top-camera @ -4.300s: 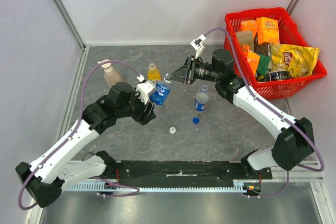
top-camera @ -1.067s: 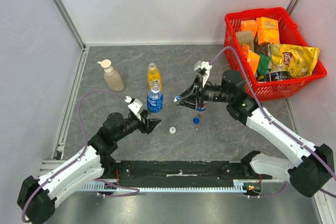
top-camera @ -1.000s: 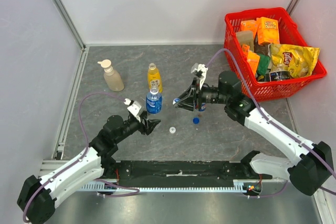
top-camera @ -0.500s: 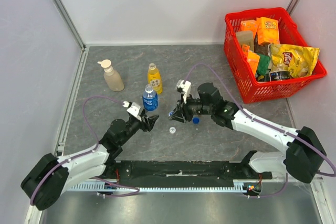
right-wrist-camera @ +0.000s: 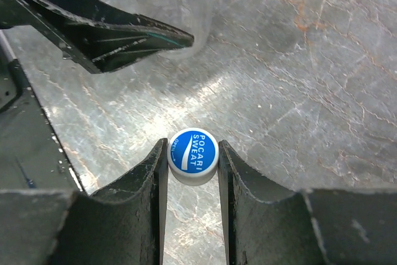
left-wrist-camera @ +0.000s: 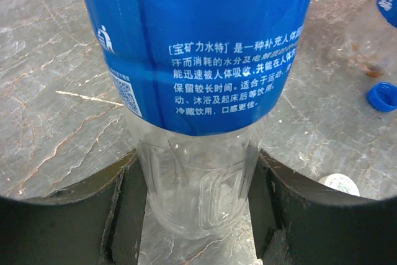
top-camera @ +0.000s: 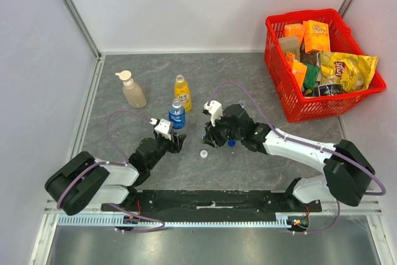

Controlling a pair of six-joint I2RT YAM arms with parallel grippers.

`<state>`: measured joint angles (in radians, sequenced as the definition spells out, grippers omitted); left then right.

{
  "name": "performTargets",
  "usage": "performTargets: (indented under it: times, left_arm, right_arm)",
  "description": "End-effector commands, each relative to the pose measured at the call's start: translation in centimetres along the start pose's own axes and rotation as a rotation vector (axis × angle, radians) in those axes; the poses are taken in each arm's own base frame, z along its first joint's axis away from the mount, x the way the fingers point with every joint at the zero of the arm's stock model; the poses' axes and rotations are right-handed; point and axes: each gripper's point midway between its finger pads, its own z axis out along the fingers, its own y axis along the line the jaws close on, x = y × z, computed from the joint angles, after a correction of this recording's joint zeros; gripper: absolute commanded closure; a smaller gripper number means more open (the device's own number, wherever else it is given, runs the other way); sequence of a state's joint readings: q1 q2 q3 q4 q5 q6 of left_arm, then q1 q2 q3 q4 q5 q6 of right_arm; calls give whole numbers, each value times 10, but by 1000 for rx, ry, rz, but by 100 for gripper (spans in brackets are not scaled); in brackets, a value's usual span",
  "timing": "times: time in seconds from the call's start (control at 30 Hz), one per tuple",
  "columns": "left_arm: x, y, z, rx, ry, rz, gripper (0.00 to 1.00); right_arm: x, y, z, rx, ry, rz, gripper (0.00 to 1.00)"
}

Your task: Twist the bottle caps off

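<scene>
My left gripper [top-camera: 175,138] [left-wrist-camera: 195,161] is shut on the base of a clear bottle with a blue label [top-camera: 177,118] [left-wrist-camera: 198,85]. The bottle is held upright a little above the table and its neck looks bare. My right gripper [top-camera: 208,137] [right-wrist-camera: 192,146] is shut on a blue-topped "Pocari Sweat" cap [right-wrist-camera: 193,151], well above the table surface just right of that bottle. A loose blue cap [top-camera: 231,143] [left-wrist-camera: 381,97] and a white cap [top-camera: 203,152] [left-wrist-camera: 338,183] lie on the table. The yellow juice bottle [top-camera: 182,93] stands behind. The second clear bottle is mostly hidden behind my right arm.
A beige pump soap bottle [top-camera: 131,89] stands at the back left. A red basket [top-camera: 280,60] full of snack packs sits at the back right. The two grippers are close together, and my left fingers [right-wrist-camera: 124,41] show just ahead of the right gripper.
My right gripper has come down with the cap, toward the table. My left arm has lowered the bottle.
</scene>
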<state>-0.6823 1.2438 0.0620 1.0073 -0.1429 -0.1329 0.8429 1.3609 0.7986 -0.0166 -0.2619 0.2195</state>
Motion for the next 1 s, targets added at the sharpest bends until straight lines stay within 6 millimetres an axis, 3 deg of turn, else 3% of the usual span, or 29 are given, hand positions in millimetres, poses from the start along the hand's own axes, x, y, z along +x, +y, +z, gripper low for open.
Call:
performTargets:
  times: [0.0,0.13,0.3,0.43,0.8,0.97]
  left_arm:
    - [-29,10,12,-84,-122,-89,98]
    - [-22,12,15,-101,-121,-104,98]
    - [-7,15,19,-116,-87,-107,98]
    - [4,19,15,-143,-70,-139,98]
    - [20,18,7,-140,-12,-149,98]
    - [25,15,5,-136,10,-149,98]
  right_arm:
    - [3,-13,9,72,7,-8,85]
    - [6,-14,17,91,25,-27,83]
    - [24,-21,22,145,96,-35,80]
    - [29,-27,25,179,115,-38,73]
    - [37,-27,31,190,145,-39,45]
    - [32,-27,28,197,129,-43,24]
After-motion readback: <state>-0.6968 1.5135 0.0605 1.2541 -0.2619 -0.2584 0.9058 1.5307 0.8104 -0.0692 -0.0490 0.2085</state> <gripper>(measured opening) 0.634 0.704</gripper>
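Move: The white cap lies on the table almost directly under the right hand, some 11 cm below; the blue cap is 4 cm ahead and 11 cm to its right, at the same depth. The blue-label bottle held by the left hand is about 11 cm left and 4 cm ahead of the right hand, its middle level with it. From the left hand, the white cap is 11 cm right, 4 cm back and 7 cm below, the yellow bottle 14 cm ahead, 3 cm right. The blue-and-white cap, already unscrewed and pinched in the right fingers, is carried about 7 cm down towards the table beside the white cap, the fingers tipping some 15 degrees steeper, then opening to let it go. The blue-label bottle stays gripped as the left hand lowers it about 2 cm, easing slightly forward, then stops. ##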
